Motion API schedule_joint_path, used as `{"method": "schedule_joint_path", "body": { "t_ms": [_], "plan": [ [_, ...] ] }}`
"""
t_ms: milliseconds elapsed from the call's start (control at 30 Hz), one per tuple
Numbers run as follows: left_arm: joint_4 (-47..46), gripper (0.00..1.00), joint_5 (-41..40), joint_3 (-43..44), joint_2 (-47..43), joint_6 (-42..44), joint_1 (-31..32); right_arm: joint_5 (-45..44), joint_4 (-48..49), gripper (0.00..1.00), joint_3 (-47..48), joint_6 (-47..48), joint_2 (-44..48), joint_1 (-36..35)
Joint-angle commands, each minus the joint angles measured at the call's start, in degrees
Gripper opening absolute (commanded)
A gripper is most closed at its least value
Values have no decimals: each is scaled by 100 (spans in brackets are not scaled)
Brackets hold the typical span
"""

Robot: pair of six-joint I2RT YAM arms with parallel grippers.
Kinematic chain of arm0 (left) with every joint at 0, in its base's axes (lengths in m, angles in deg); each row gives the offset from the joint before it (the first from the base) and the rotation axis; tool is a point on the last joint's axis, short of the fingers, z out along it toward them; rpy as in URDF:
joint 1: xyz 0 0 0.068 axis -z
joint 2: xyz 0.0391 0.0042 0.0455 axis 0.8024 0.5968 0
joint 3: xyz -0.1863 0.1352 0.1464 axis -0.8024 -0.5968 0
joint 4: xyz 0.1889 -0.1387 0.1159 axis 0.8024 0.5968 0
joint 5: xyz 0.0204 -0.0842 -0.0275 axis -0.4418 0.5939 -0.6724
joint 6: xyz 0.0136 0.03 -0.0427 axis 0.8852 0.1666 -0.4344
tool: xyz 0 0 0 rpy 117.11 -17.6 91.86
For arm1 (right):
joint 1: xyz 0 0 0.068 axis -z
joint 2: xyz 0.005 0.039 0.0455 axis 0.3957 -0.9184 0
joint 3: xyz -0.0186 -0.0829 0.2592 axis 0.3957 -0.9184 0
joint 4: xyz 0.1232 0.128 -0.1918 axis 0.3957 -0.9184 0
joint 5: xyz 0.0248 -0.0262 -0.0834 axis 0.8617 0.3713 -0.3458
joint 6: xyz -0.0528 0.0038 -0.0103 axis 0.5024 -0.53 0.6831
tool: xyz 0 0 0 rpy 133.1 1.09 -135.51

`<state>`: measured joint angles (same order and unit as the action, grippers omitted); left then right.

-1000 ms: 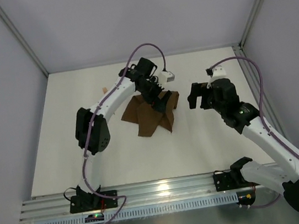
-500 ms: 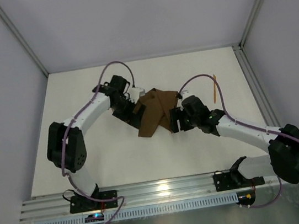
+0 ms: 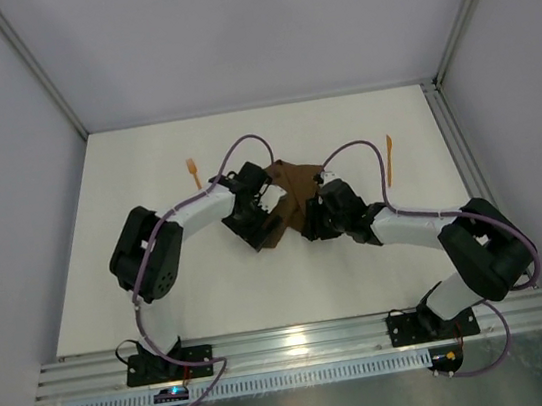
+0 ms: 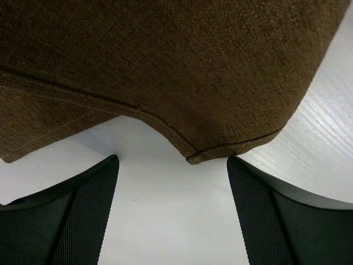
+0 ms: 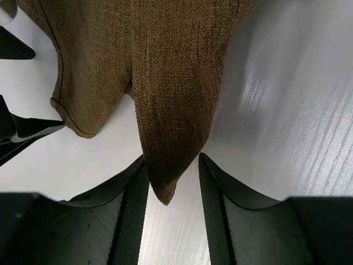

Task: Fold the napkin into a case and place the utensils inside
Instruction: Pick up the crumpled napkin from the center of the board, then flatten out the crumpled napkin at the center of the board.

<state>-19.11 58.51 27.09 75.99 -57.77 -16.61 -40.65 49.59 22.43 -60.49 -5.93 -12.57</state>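
The dark brown napkin (image 3: 295, 192) lies rumpled and partly folded on the white table, between both arms. My left gripper (image 3: 264, 230) is low at its near-left corner, open. In the left wrist view the hemmed corner (image 4: 194, 156) lies just ahead of the left gripper (image 4: 172, 165), with only bare table between the fingers. My right gripper (image 3: 313, 221) is at the near-right side. A pointed napkin corner (image 5: 165, 182) reaches between the fingers of the right gripper (image 5: 172, 160), which stand apart around it. One orange utensil (image 3: 193, 173) lies at the back left, another (image 3: 388, 159) at the back right.
The white table (image 3: 193, 311) is framed by grey walls and a metal rail (image 3: 291, 347) along the near edge. In the right wrist view the left gripper's dark fingers (image 5: 22, 130) show at the left edge, close to the napkin.
Both arms have come down and inward to the napkin's near corners. The right jaws have narrowed around a cloth corner. The left jaws stayed wide. Both utensils are now uncovered.
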Motion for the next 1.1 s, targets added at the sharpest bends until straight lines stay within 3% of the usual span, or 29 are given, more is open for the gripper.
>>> {"method": "schedule_joint_path", "body": {
  "t_ms": [0, 100, 300, 400, 467, 633, 733, 900, 1067],
  "plan": [
    [-374, 81, -111, 131, 256, -152, -10, -166, 407, 43, -58, -213, -5, -7],
    [-471, 73, 117, 95, 301, -204, -10, -237, 389, 27, -137, -222, 135, 2],
    [-454, 52, 662, 306, 537, -318, -10, -527, 188, 7, -84, -116, 303, 2],
    [-374, 32, 689, 429, 766, -319, -1, -641, 135, 3, -110, -90, 391, 28],
    [-383, 2, 576, 421, 828, -301, -19, -659, 91, 3, -137, -72, 514, 98],
    [-550, 0, 417, 429, 540, -152, -361, -738, -138, 3, -146, 182, 997, 379],
    [-533, 0, 338, 692, 258, -108, -958, -607, -489, 3, -15, 410, 1401, 862],
    [-15, 0, 127, 1088, -1077, 340, -1644, -781, -1689, 3, 740, 1165, 2489, 1250],
    [644, 0, -390, 1343, -2606, 876, -1794, -1151, -2703, 3, 2138, 1685, 3404, 1268]
  ]
}}
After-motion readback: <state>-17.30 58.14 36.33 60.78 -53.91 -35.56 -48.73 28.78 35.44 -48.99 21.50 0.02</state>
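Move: The crumpled napkin's middle lies about 9 cm ahead and 9 cm right of the left hand, 1 cm below; its near corner is just off that hand's open fingertips. From the right hand, the napkin's middle is roughly 8 cm ahead, 4 cm left and 2 cm below, with one raised fold already between the half-open fingers. The fork lies some 17 cm ahead and 11 cm left of the left hand; the orange knife is about 14 cm ahead and 20 cm right of the right hand. The napkin gets pinched at two places: the right fingers shut on its fold almost on the spot, while the left slide about 4 cm forward-right, low over the board, and shut on the near corner. Both then lift and part, the left going up some 15 cm and forward-left towards the fork, the right up nearly 20 cm and 10 cm right, each tipping its fingertips forward and up by 20-odd degrees. ##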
